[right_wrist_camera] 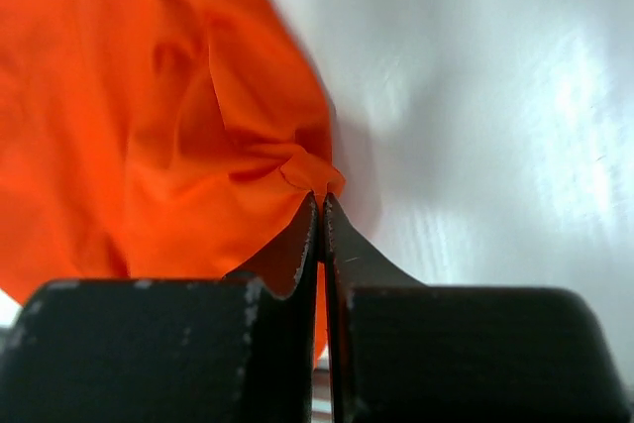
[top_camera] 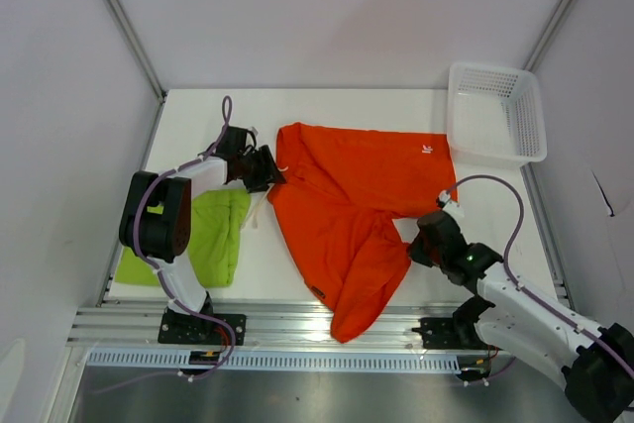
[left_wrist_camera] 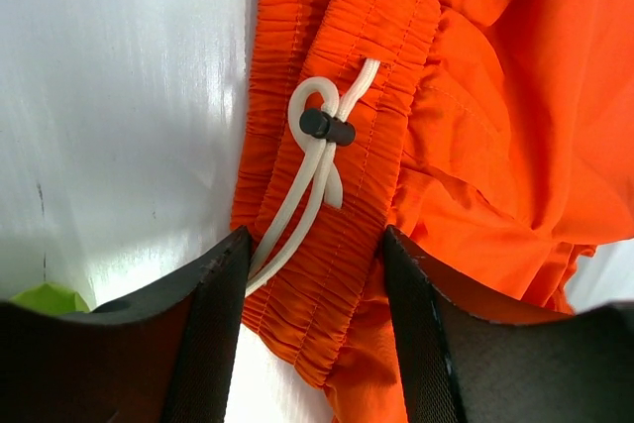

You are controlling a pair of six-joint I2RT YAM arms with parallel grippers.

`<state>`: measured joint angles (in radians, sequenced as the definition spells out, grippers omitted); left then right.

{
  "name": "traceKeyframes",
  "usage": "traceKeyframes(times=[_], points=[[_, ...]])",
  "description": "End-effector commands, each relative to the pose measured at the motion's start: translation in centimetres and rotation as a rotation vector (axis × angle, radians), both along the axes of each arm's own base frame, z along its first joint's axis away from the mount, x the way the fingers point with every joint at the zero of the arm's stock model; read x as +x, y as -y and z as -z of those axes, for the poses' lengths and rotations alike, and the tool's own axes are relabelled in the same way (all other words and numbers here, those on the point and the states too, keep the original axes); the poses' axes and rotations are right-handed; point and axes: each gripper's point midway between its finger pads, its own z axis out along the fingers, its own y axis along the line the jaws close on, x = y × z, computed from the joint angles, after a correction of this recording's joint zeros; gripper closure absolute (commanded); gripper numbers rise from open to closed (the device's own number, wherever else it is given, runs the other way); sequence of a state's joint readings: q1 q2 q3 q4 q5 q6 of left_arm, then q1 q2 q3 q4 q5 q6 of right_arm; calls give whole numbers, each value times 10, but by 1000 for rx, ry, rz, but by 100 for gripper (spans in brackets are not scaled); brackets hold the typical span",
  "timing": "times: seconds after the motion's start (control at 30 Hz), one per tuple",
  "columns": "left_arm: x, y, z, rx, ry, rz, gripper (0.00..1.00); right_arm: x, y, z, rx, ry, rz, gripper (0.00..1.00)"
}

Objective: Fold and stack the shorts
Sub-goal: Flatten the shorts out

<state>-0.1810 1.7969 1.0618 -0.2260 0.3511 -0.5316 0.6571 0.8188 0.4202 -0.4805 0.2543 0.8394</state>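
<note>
The orange-red shorts lie spread across the middle of the table, one leg hanging over the front edge. My left gripper is at their left waistband. In the left wrist view it stands open astride the gathered waistband, and the white drawstring runs against the left finger. My right gripper is at the front leg's edge. There it is shut, pinching a fold of orange fabric. The lime green shorts lie folded at the left front.
A white mesh basket stands at the back right corner. The table's front edge meets an aluminium rail. Bare white table lies to the right of the right gripper. A corner of green fabric shows beside the left finger.
</note>
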Motion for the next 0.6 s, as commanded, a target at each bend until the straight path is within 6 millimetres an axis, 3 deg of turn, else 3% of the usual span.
traceKeyframes(times=[0.0, 0.27, 0.57], points=[[5, 1, -28, 0, 70, 12, 42, 28, 7, -31, 0, 77, -10, 100], [2, -3, -38, 13, 87, -3, 43, 69, 92, -21, -58, 45, 301, 100], [-6, -6, -37, 31, 89, -24, 43, 77, 153, -24, -128, 51, 505, 100]])
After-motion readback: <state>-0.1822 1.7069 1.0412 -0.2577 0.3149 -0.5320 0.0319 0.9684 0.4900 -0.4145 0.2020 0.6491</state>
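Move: The shut right fingers already hold the near leg's edge; its goal is the bare table about 13 cm to the right and 6 cm ahead, at this height. The far leg's hem corner lies some 12 cm right and 9 cm ahead, and the near leg's loose end roughly 20 cm back and 20 cm left, past the table edge. The red waistband lies right under the open left fingers, the folded green shorts about 22 cm left and 14 cm back of that hand. The right hand keeps its pinch on the leg's edge and drags it to the robot's right by about 13 cm and some 6 cm forward, going diagonally at first with a small rise and dip, then almost straight right, while the wrist turns roughly 25 degrees clockwise. The left hand, its fingers staying half open, lifts about 2 cm away from the waistband beside the drawstring and otherwise hardly shifts. ##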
